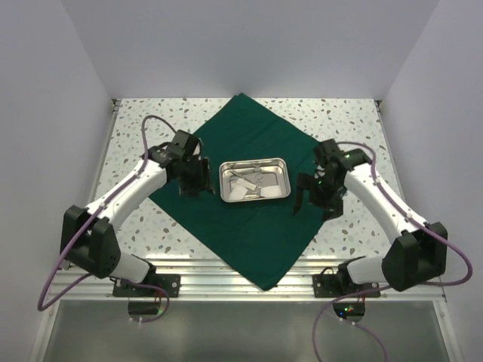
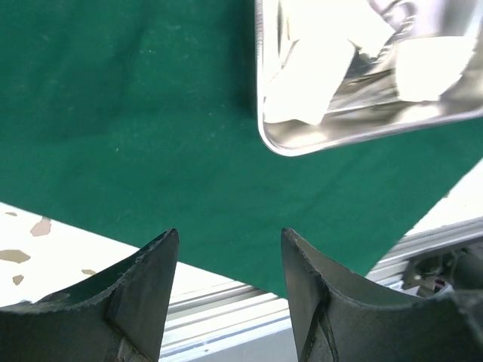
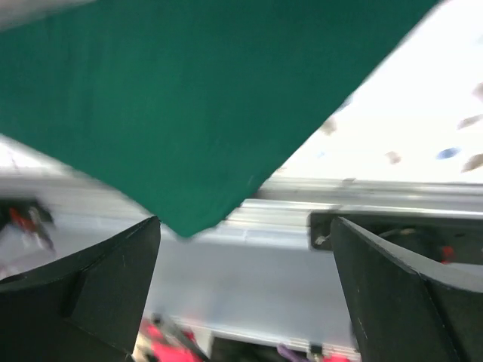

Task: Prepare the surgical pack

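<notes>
The surgical pack is a dark green drape (image 1: pixel 249 136) spread flat as a diamond on the table, one corner hanging over the near edge. A shiny steel tray (image 1: pixel 281 167) with white pads and instruments rests on its middle. My left gripper (image 1: pixel 192 187) hovers just left of the tray, open, nothing between its fingers (image 2: pixel 158 271); the tray's corner (image 2: pixel 283 143) shows ahead of it. To the right of the tray, my right gripper (image 1: pixel 304 202) stands wide open and empty. Its wrist view shows the drape's near corner (image 3: pixel 189 219) beyond the fingers (image 3: pixel 128 264).
The speckled tabletop (image 1: pixel 136 136) is bare around the drape. An aluminium rail (image 1: pixel 226 271) runs along the near edge, with both arm bases (image 1: pixel 143 286) bolted to it. White walls close in the left, right and back.
</notes>
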`<action>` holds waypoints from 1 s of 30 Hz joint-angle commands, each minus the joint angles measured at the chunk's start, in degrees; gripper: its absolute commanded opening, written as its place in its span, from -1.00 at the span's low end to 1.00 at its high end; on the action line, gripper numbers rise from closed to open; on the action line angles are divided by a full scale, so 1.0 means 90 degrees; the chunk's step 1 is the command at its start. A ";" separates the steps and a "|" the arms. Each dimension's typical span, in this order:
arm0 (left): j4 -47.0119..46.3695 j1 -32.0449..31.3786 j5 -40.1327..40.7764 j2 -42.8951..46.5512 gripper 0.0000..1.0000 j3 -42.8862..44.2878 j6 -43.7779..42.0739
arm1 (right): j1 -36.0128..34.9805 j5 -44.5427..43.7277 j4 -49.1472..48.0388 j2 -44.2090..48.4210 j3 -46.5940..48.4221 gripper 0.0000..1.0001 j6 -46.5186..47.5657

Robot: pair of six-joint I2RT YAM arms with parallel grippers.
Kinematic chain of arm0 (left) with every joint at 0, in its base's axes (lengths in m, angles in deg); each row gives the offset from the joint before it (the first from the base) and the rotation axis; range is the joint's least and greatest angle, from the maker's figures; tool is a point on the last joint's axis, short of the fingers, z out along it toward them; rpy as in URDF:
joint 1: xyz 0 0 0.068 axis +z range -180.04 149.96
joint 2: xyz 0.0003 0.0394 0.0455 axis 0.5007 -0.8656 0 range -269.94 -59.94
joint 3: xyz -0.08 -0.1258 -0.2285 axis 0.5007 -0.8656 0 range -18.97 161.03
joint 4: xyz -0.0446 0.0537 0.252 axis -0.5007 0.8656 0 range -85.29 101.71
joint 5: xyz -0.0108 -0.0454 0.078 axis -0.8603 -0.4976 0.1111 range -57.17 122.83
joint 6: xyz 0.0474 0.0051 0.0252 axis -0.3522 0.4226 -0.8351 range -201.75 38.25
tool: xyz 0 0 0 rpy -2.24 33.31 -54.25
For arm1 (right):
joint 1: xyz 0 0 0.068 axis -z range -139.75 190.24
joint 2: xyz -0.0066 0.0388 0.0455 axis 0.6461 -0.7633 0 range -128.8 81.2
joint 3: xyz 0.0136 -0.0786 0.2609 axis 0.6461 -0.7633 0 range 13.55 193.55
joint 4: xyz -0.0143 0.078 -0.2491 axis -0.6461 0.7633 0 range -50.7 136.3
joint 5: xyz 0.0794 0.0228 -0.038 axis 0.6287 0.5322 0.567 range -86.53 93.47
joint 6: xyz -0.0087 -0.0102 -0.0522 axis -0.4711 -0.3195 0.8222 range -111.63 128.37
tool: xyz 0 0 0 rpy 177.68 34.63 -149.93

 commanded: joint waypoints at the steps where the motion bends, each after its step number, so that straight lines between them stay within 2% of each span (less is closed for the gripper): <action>1: 0.0162 0.0018 0.0242 0.0865 0.20 0.0306 0.0149 | -0.1318 0.1411 -0.0596 0.0482 -0.0954 0.97 -0.0600; 4: 0.0074 0.0018 0.0145 0.1480 0.22 0.0355 0.0159 | -0.2245 0.1725 -0.1387 0.0834 -0.1775 0.97 -0.1566; 6: 0.0132 0.0018 0.0125 0.1773 0.22 0.0394 0.0130 | -0.2376 0.1628 -0.1556 0.1263 -0.2078 0.96 -0.1870; 8: 0.0326 0.0018 0.0116 0.1940 0.23 0.0434 -0.0026 | -0.2405 0.1423 -0.1886 0.1866 -0.2554 0.86 -0.2435; 10: 0.0464 0.0018 -0.0001 0.2028 0.22 0.0385 -0.0192 | -0.2610 0.1529 -0.2393 0.2289 -0.3121 0.67 -0.3450; 12: 0.0601 0.0018 -0.0157 0.2223 0.22 0.0317 -0.0299 | -0.3202 0.1433 -0.3185 0.2863 -0.3910 0.57 -0.4656; 14: 0.0659 0.0018 -0.0255 0.2438 0.22 0.0258 -0.0310 | -0.3614 0.1190 -0.3712 0.3042 -0.4236 0.55 -0.5190; 15: 0.0698 0.0018 -0.0285 0.2478 0.22 0.0277 -0.0310 | -0.3916 0.1043 -0.3647 0.2946 -0.4189 0.52 -0.5346; 18: 0.0758 0.0018 -0.0363 0.2692 0.22 0.0268 -0.0232 | -0.4085 0.0797 -0.3130 0.2498 -0.3956 0.50 -0.5144; 22: 0.0748 0.0018 -0.0441 0.2810 0.20 0.0122 -0.0134 | -0.4388 0.0602 -0.3206 0.2271 -0.4032 0.45 -0.5259; 23: 0.0728 0.0018 -0.0431 0.2820 0.20 0.0111 -0.0134 | -0.4388 0.0592 -0.3400 0.2358 -0.4139 0.40 -0.5337; 24: 0.0718 0.0018 -0.0422 0.2810 0.20 0.0102 -0.0095 | -0.4388 0.0611 -0.3518 0.2378 -0.4420 0.27 -0.5503; 28: 0.0757 0.0018 -0.0461 0.2683 0.19 0.0315 -0.0085 | -0.4407 0.0739 -0.4834 0.2661 -0.5281 0.17 -0.6040; 30: 0.0845 0.0018 -0.0441 0.2605 0.18 0.0404 -0.0114 | -0.4407 0.0700 -0.5032 0.2720 -0.5536 0.08 -0.6255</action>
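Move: The green cloth's near corner lies about 22 cm back, 14 cm to the left and 13 cm below the right hand; the metal rail under that corner has its middle some 4 cm farther out than the tip. The tray's middle is roughly 13 cm ahead of the right hand, 16 cm left and 12 cm below. From the left hand, the same corner is about 25 cm back, 18 cm right and 11 cm down. Down onto the green cloth's near corner, with no touch to be seen yet, the right hand sweeps back some 17 cm, leftward and down about 11 cm each, sinking fastest at the last. Its fingertips swing about 20 degrees left as the wide-open fingers narrow to roughly half. Meanwhile the left hand, fingers still part-open, rises about 12 cm, then draws back 5, its fingertips tilting forward. ##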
